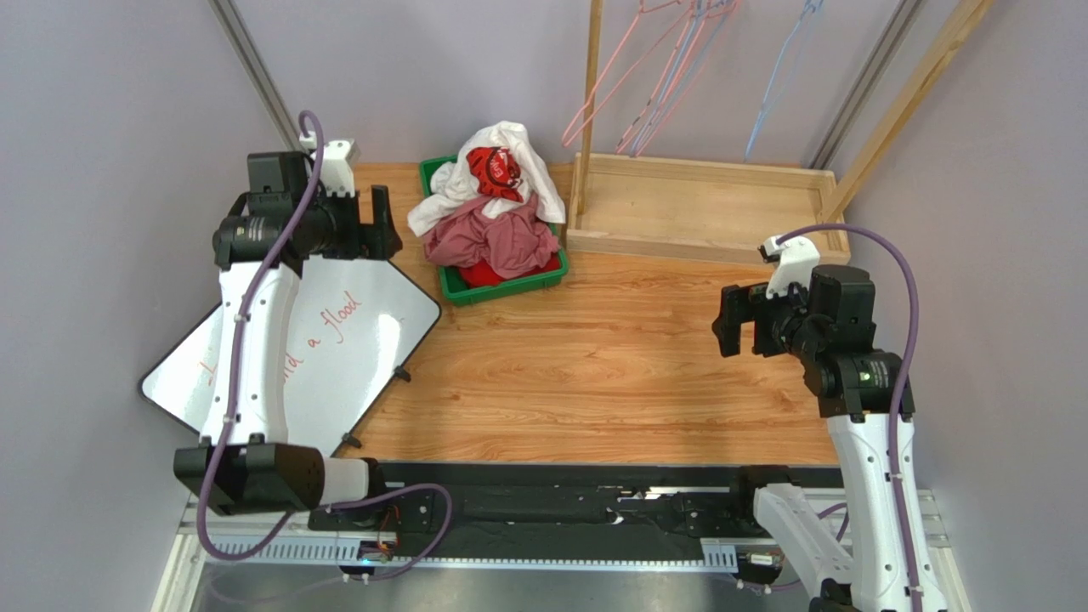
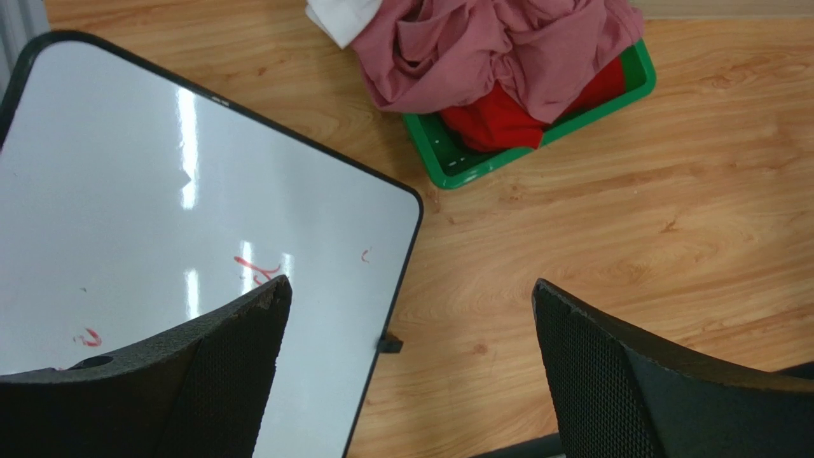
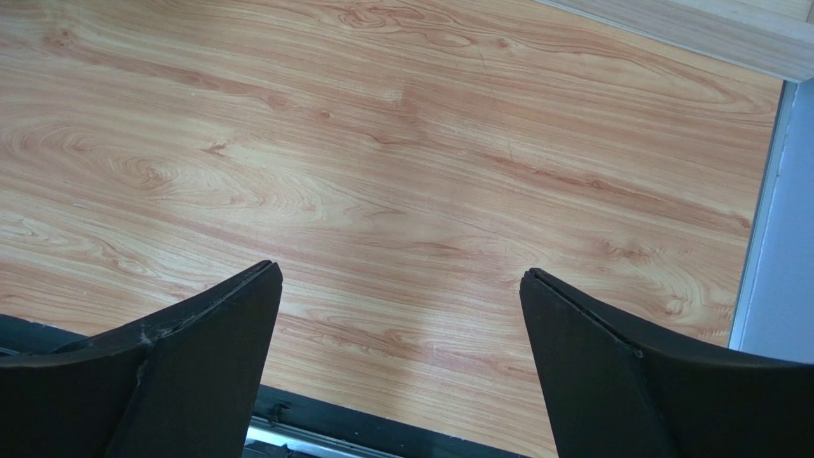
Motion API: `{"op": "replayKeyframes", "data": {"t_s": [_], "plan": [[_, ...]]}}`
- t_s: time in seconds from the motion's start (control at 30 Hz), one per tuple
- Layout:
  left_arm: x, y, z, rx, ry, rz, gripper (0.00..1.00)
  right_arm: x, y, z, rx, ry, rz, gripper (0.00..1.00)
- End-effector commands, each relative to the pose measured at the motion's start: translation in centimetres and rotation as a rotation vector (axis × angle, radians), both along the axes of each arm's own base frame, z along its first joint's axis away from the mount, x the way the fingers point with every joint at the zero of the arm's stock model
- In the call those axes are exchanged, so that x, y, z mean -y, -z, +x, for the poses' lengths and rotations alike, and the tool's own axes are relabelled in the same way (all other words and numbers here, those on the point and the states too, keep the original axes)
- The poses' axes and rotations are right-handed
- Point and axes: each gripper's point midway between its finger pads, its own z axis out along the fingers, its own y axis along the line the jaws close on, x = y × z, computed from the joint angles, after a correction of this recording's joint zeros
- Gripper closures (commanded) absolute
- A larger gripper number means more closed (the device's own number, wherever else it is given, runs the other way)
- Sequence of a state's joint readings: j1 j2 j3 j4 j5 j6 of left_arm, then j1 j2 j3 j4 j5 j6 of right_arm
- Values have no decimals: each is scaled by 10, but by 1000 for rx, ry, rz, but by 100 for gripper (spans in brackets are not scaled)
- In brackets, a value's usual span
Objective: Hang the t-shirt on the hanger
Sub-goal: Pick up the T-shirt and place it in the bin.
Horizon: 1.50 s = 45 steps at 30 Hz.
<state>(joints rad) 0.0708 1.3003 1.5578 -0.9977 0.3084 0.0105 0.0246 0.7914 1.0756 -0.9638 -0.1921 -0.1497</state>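
The t-shirt (image 1: 513, 140), white with a red print, lies crumpled on top of a clothes pile in a green basket (image 1: 501, 286) at the back of the table. Only a white corner of it (image 2: 339, 14) shows in the left wrist view. The pale blue hanger (image 1: 770, 79) hangs from the rack at the back right. My left gripper (image 1: 381, 221) is open and empty, left of the basket, above a whiteboard's edge (image 2: 411, 283). My right gripper (image 1: 727, 319) is open and empty over bare wood at the right (image 3: 398, 270).
A pink garment (image 1: 492, 236) and a red one (image 2: 487, 119) fill the basket (image 2: 449, 167) under the t-shirt. A whiteboard (image 1: 339, 344) lies at the left. A wooden rack base (image 1: 696, 204) stands at the back right, with pink hangers (image 1: 613, 77) and lavender hangers (image 1: 671, 70) above it.
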Motion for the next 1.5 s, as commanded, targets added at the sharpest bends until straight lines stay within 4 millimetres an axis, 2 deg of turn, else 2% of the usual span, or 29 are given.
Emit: {"op": "replayKeyframes", "data": {"t_s": [0.0,0.1,0.2,0.23,0.27,0.3,0.33,0.4,0.43,0.5,0.53,0.6,0.63,0.8,0.83,0.9,0.93,1.0,1.03,1.07,1.1,1.13,1.2,1.23,1.27,1.3,1.37,1.4,1.47], "plan": [[10,-37,53,120,2,-25,1,1,1,12,26,31,19,0],[10,-45,96,142,-51,-11,1,3,4,16,22,44,16,0],[33,-51,139,174,-28,-21,1,6,6,20,14,55,7,0],[42,-34,158,143,-17,-24,1,7,8,21,8,64,1,0],[47,-50,170,187,-15,-38,1,9,7,22,9,69,-3,0],[51,-48,182,193,-16,-42,1,9,9,22,4,72,-5,0],[62,-30,200,169,-19,-66,1,10,10,22,2,76,-7,0],[76,-39,222,228,8,-104,1,10,12,23,-5,75,-11,0],[87,-21,235,210,22,-101,1,11,13,23,-11,79,-16,0],[99,-21,251,258,44,-85,1,13,15,24,-17,79,-27,0],[112,-7,259,249,65,-81,1,14,17,23,-24,84,-33,0],[127,1,268,266,104,-114,1,15,19,24,-30,81,-40,0],[136,12,272,253,125,-128,1,15,20,24,-31,78,-42,0],[169,38,274,211,213,-205,1,15,23,24,-35,74,-47,0],[175,46,273,192,234,-223,3,15,23,24,-34,75,-46,0],[184,47,267,181,289,-252,21,14,23,24,-34,74,-46,0],[183,39,265,195,301,-254,42,15,23,23,-33,77,-43,0],[184,18,260,241,338,-268,70,14,20,23,-25,79,-37,0],[176,-9,256,289,332,-276,90,14,19,23,-21,80,-33,0],[172,-27,253,326,324,-282,99,13,17,22,-15,83,-24,0],[168,-46,251,370,320,-287,100,12,16,22,-13,84,-17,0],[161,-79,241,431,316,-294,100,11,16,21,-12,81,-9,0],[159,-114,226,495,342,-305,100,8,14,21,-9,81,7,1],[160,-143,208,548,368,-314,100,8,12,22,-8,79,12,1],[162,-155,197,563,394,-328,100,7,9,22,-5,77,15,1],[166,-180,174,598,439,-353,100,6,8,23,-3,76,22,1],[170,-198,152,604,464,-397,100,4,-1,24,11,67,30,1],[172,-218,131,636,498,-407,100,3,-1,25,4,66,38,1],[174,-227,114,652,516,-410,100,-1,-9,26,15,52,56,0]]}}
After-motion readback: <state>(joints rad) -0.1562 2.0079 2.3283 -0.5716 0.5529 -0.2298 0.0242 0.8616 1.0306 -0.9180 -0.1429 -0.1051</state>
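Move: The white T-shirt with the red print, heaped on the bin, lies about 27 cm ahead of the open left hand, 17 cm to its right and 11 cm below. The pink shirt is some 17 cm ahead, 18 cm right; the green bin's middle, beneath both, about 22 cm ahead, 18 cm right; the whiteboard's middle 6 cm back, 17 cm left. From the right hand, the white T-shirt is roughly 37 cm ahead and 38 cm left. The left fingers pinch the red-printed part of the white T-shirt after a quick reach forward about 27 cm and 17 cm right, rising slightly, then dropping onto the heap. Holding on, the hand lifts some 18 cm and draws back about 6, fingers tipping up and turning clockwise. The right hand, still open and empty, sinks about 3 cm over bare table. ##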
